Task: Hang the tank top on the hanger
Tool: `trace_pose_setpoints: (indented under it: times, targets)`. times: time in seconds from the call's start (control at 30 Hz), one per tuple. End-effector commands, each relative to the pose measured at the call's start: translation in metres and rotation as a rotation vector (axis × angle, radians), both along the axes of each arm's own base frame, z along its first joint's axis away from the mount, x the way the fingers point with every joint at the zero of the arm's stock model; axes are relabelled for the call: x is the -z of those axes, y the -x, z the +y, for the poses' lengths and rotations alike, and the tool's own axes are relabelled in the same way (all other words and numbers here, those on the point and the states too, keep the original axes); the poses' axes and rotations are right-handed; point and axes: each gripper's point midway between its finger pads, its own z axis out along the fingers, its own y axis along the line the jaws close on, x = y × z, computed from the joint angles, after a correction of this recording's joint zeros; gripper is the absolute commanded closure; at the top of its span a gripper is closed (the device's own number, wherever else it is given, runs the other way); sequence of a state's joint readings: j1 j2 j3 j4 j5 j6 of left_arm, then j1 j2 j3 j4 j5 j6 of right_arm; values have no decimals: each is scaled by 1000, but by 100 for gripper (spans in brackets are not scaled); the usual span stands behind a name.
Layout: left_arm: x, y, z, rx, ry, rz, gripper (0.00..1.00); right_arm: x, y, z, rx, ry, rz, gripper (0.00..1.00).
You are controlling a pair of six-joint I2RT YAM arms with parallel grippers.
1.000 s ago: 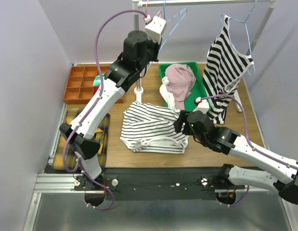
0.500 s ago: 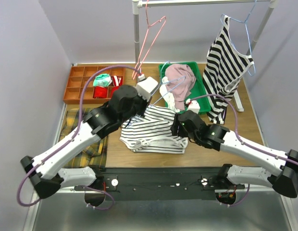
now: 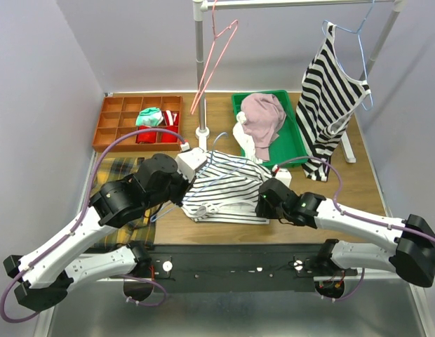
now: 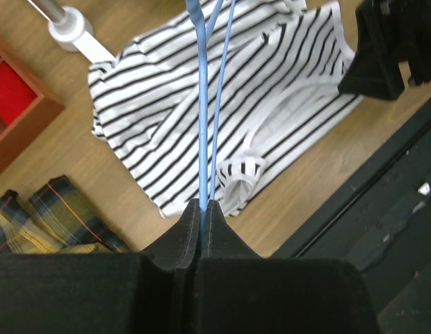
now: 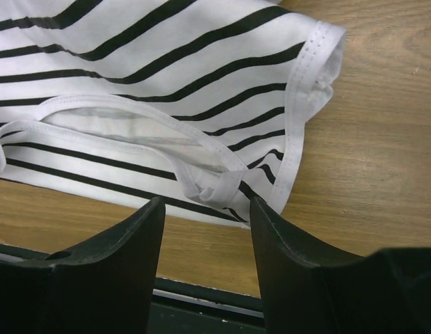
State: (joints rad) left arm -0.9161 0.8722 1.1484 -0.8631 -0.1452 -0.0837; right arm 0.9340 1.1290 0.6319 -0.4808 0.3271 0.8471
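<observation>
The tank top [image 3: 228, 188], white with thin dark stripes, lies flat on the table's near middle. My left gripper [image 4: 204, 204] is shut on the light-blue wire hanger [image 4: 203, 104], whose two wires run out over the tank top [image 4: 160, 132]. My right gripper [image 5: 205, 209] is open, low at the garment's near right corner. A bunched white strap [image 5: 217, 188] lies just ahead of its fingertips, untouched. In the left wrist view the right gripper [image 4: 386, 49] shows dark at the top right.
A pink-red hanger [image 3: 219, 53] hangs on the rail, and a bold-striped top [image 3: 333, 91] hangs at the right. Behind the tank top stands a green tray [image 3: 296, 144] holding a pink garment [image 3: 263, 116]. An orange compartment box [image 3: 109, 130], plaid cloth [image 3: 123, 172] and the rack pole's base [image 3: 201, 135] sit at the left.
My left arm has swung down from the rail with the blue hanger to high above the tank top's left edge. My right gripper has slid toward the garment's near edge, its jaws narrowing a little.
</observation>
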Motion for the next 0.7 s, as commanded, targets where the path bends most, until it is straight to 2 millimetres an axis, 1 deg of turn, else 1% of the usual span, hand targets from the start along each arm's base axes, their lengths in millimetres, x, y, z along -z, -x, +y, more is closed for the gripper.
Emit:
trace_pose_setpoints:
  times: [0.0,0.07,0.13,0.2,0.23,0.3,0.33,0.37,0.43,0.47,0.5,0.57,0.67]
  targets:
    - [11,26,5,77,-24,81,100,0,-4,-10,95,4,-9,39]
    - [9,34,2,120,-21,82,100,2,-6,-11,117,6,-17,39]
    - [11,42,1,154,-37,90,100,5,-7,-13,125,8,-20,39]
    - [13,52,-2,204,-35,107,100,10,-4,-15,132,7,-10,41]
    - [17,55,-3,217,-43,118,100,17,0,-18,132,15,4,43]
    - [20,61,-6,249,-50,123,100,22,4,-21,144,5,13,48]
    - [23,63,-7,256,-57,128,100,27,7,-25,147,9,22,51]
    - [25,64,-9,265,-65,133,100,27,9,-25,154,-2,26,57]
    - [30,68,-15,298,-78,161,100,26,10,-26,159,-21,22,62]
    - [33,69,-17,305,-87,170,100,27,11,-28,167,-22,22,69]
    - [35,71,-21,321,-96,175,100,26,12,-29,171,-28,20,72]
    - [41,74,-26,343,-121,194,100,26,12,-32,182,-26,12,77]
    - [45,75,-30,356,-150,197,100,22,10,-34,196,-29,-3,81]
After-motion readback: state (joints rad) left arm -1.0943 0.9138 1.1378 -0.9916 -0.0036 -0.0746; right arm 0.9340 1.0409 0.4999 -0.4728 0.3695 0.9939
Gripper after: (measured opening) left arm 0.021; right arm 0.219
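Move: The right hand, open and low, has the tank top's near right strap about 2 cm to its right, 1 cm back and 3 cm below. The tank top's body lies about 7 cm ahead and 10 cm left of it, the bunched strap about 17 cm left and level with it. For the left hand, which already holds the blue hanger, the near right strap is about 20 cm right, 2 cm back and 23 cm below; the bunched strap sits nearly under it, 1 cm right and 2 cm ahead. The right fingers close on the tank top's near right strap and pinch it, after the hand eases some 3 cm down and right and slightly back. Still gripping the blue hanger, the left hand draws back about 7 cm, sinking nearly 4 cm and drifting right, while turning roughly 15 degrees clockwise and tipping a little downward, which brings the hanger's shoulder end in beside the pinched strap. ##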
